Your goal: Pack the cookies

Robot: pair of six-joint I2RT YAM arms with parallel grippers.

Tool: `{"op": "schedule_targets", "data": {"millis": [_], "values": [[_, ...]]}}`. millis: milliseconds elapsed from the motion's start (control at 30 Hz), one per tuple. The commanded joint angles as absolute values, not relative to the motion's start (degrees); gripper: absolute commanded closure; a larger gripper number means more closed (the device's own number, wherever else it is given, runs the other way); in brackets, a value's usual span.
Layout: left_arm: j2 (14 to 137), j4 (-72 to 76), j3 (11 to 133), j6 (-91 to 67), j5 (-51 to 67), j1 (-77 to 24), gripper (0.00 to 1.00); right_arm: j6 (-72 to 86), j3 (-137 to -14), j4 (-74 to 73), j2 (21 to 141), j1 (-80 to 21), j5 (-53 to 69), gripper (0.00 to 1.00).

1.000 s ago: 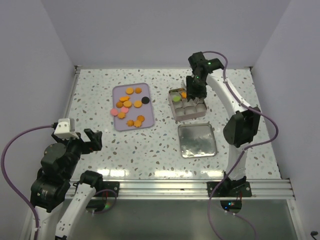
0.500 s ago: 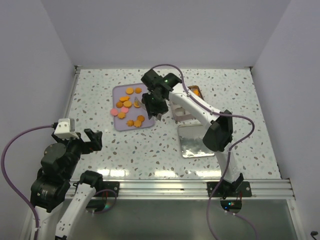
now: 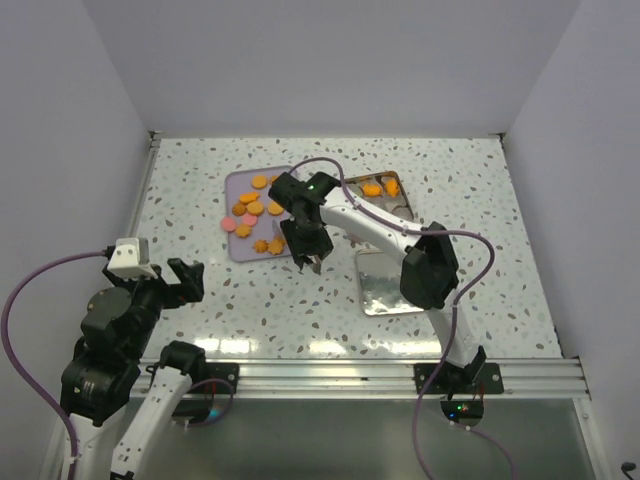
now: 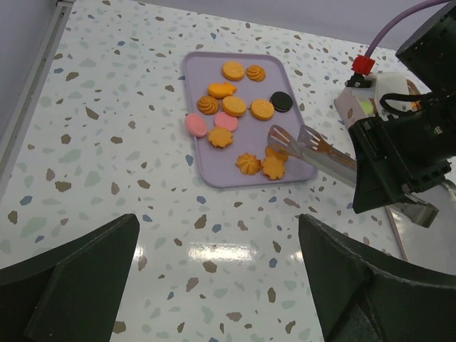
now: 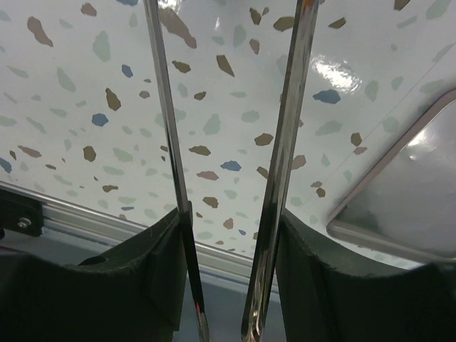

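Observation:
The cookies [image 3: 256, 208] lie scattered on a lilac tray [image 3: 242, 180]: mostly orange, two pink, one black [image 4: 281, 101]. A few orange ones [image 3: 372, 189] sit in the compartment tin [image 3: 404, 200]. My right gripper [image 3: 305, 242] hovers over the tray's near right corner, shut on metal tongs [image 4: 311, 148]. The tong arms [image 5: 167, 135] stand apart with nothing between them, and their tips are just above two orange flower cookies [image 4: 261, 165]. My left gripper [image 4: 217, 221] hangs open and empty over the table at the near left.
The square metal lid [image 3: 393, 282] lies flat near the right arm, and its corner [image 5: 406, 192] shows in the right wrist view. The right arm crosses over part of the tin. White walls close in the table on three sides.
The right arm swung left from the tin to over the tray, then drew towards the tray's near right corner, tongs still in hand. The left arm stayed still.

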State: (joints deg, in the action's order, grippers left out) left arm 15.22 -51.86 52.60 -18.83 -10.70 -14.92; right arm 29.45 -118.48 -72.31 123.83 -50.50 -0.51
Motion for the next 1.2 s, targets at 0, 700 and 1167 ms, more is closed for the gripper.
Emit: {"op": "schedule_targets", "data": {"millis": [0,700,1167], "values": [[14.9,-49.1,52.6,-17.8,-10.6,-15.2,0.0,31.2,-117.1,-71.6,118.9,-52.3,-0.7,0.5],[13.7,-49.2,52.6,-18.0,-10.7,-15.2,0.0,33.7,-117.4,-75.2,117.4,-58.3,-0.2,0.51],[13.3,-49.3,52.7,-18.0,-11.0,-15.2,0.0,33.7,-121.1,-75.5,121.4,-59.2,-0.7,0.54]]}}
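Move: The right hand already holds the tongs, their tips reaching ahead and to its left. The front flower cookie lies about 3 cm ahead of the hand, 7 cm left and 9 cm below; a round cookie is about 2 cm beyond it and 2 cm to its right, a star cookie level with it, 3 cm to its left. From the left hand the flower cookie is some 13 cm ahead, 13 cm right and 26 cm below. Keeping hold of the tongs, the right hand draws back about 6 cm, slightly left, tips nearing the flower cookie. ##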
